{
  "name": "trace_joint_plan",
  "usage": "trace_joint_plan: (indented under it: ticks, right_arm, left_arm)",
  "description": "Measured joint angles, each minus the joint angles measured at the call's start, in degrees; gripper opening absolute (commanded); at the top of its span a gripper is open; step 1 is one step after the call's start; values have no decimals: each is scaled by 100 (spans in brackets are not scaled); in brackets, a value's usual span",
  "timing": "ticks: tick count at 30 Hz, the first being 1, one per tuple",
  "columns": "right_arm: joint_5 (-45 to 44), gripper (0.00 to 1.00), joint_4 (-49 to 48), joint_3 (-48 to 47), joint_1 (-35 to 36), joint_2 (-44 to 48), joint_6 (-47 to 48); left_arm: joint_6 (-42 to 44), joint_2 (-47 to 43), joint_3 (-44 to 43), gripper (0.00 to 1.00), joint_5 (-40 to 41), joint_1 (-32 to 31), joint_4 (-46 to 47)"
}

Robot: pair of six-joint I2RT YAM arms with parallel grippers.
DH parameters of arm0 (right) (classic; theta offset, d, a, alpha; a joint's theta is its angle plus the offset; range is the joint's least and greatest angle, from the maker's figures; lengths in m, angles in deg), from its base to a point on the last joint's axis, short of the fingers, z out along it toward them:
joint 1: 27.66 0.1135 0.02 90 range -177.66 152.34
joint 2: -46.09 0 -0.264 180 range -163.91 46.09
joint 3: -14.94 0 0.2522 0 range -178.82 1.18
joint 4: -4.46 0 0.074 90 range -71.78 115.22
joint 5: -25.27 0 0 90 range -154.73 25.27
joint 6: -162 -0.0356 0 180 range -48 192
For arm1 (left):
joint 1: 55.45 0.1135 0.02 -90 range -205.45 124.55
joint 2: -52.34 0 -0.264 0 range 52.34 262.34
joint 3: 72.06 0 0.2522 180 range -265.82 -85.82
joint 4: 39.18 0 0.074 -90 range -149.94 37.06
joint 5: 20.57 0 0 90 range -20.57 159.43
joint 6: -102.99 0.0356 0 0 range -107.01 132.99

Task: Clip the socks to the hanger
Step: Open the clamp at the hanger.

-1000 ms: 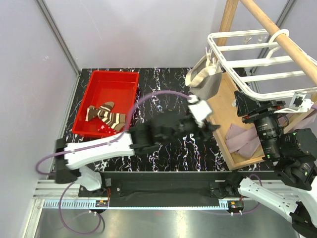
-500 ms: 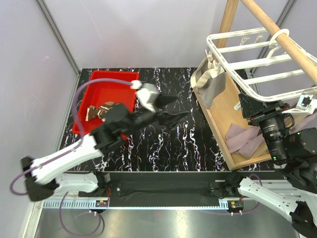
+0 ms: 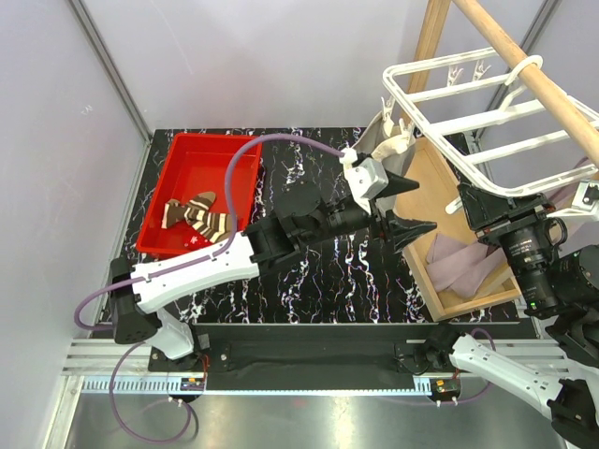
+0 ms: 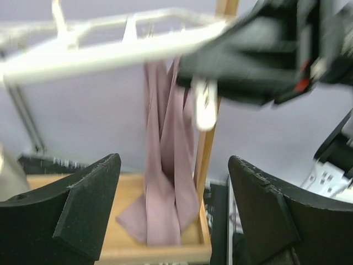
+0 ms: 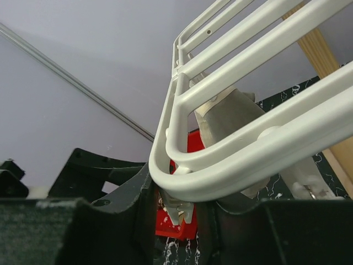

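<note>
The white hanger [image 3: 468, 94] hangs from the wooden pole at the top right. A beige-grey sock [image 3: 386, 140] dangles from its near-left corner, and a mauve sock [image 4: 165, 182] hangs from it with its end in the wooden tray. My left gripper [image 3: 401, 206] is open and empty beside the tray's left edge, facing the mauve sock [image 3: 454, 262]. In the left wrist view its fingers [image 4: 83, 204] stand wide apart. My right gripper [image 5: 185, 221] is shut on a small white clip [image 5: 179, 212] under the hanger's corner [image 5: 182, 182]. A striped sock [image 3: 201, 217] lies in the red tub.
The red tub [image 3: 187, 140] stands at the back left on the black marbled table. A wooden tray [image 3: 468, 301] lies under the hanger, with the wooden pole [image 3: 524, 65] and its upright above. The right arm's black camera body [image 3: 519, 248] sits close to the tray.
My left arm swung away over the marbled table and back to the tray's left edge, its jaws opening wider. The hanger shifted slightly.
</note>
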Motion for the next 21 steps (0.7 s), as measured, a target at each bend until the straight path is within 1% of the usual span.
trace_joint_plan:
  ticks: [7,9,13,14,15,16,17,19,20,21]
  right_arm:
    - [74,0,76,-28,0,-46,-142]
    - [87,0,94,-33,0,-46,-181]
    - [129,0,136,-44,0,-46,-243]
    - [138,0,146,-44,0,-46,-254]
    - [155,0,166,-44,0,-46,-269]
    - [160,0,170,-44,0,-46,-273]
    - [173,0,175,-44,0,-46,-278]
    - [181,0,179,-44,0,-46,-284]
    - [181,0,186,-44,0,-46,-291]
    - [181,0,192,-44,0,-46,-295]
  left_arm:
    - [175,398,-949,79,-26,-136,33]
    - [201,501,-1067,78,-39,-149,-52]
    - [247,699,-1209,72,-120,-164,-286]
    - [254,745,-1244,68,-136,-170,-341]
    - [264,811,-1303,63,-149,-177,-417]
    - [284,868,-1353,63,-164,-186,-470]
    - [304,922,-1412,56,-179,-197,-533]
    - [304,1021,-1547,47,-203,-208,-643]
    - [313,1060,-1611,38,-227,-212,-667]
    - [302,1082,-1655,31,-240,-214,-682]
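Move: The clamp lies about 6 cm to the right of the open left fingers, roughly 3 cm higher and 1 cm back. The hanger corner is some 9 cm right, level fore-and-aft and 6 cm up; the grey sock hangs about 10 cm ahead, 6 cm left and 3 cm lower. From the right hand, already on the clamp, its middle is about 1 cm ahead, 1 cm left and 2 cm below. The left hand rises, then sinks while reaching right, about 5 cm, closing around the clamp the right still grips. ##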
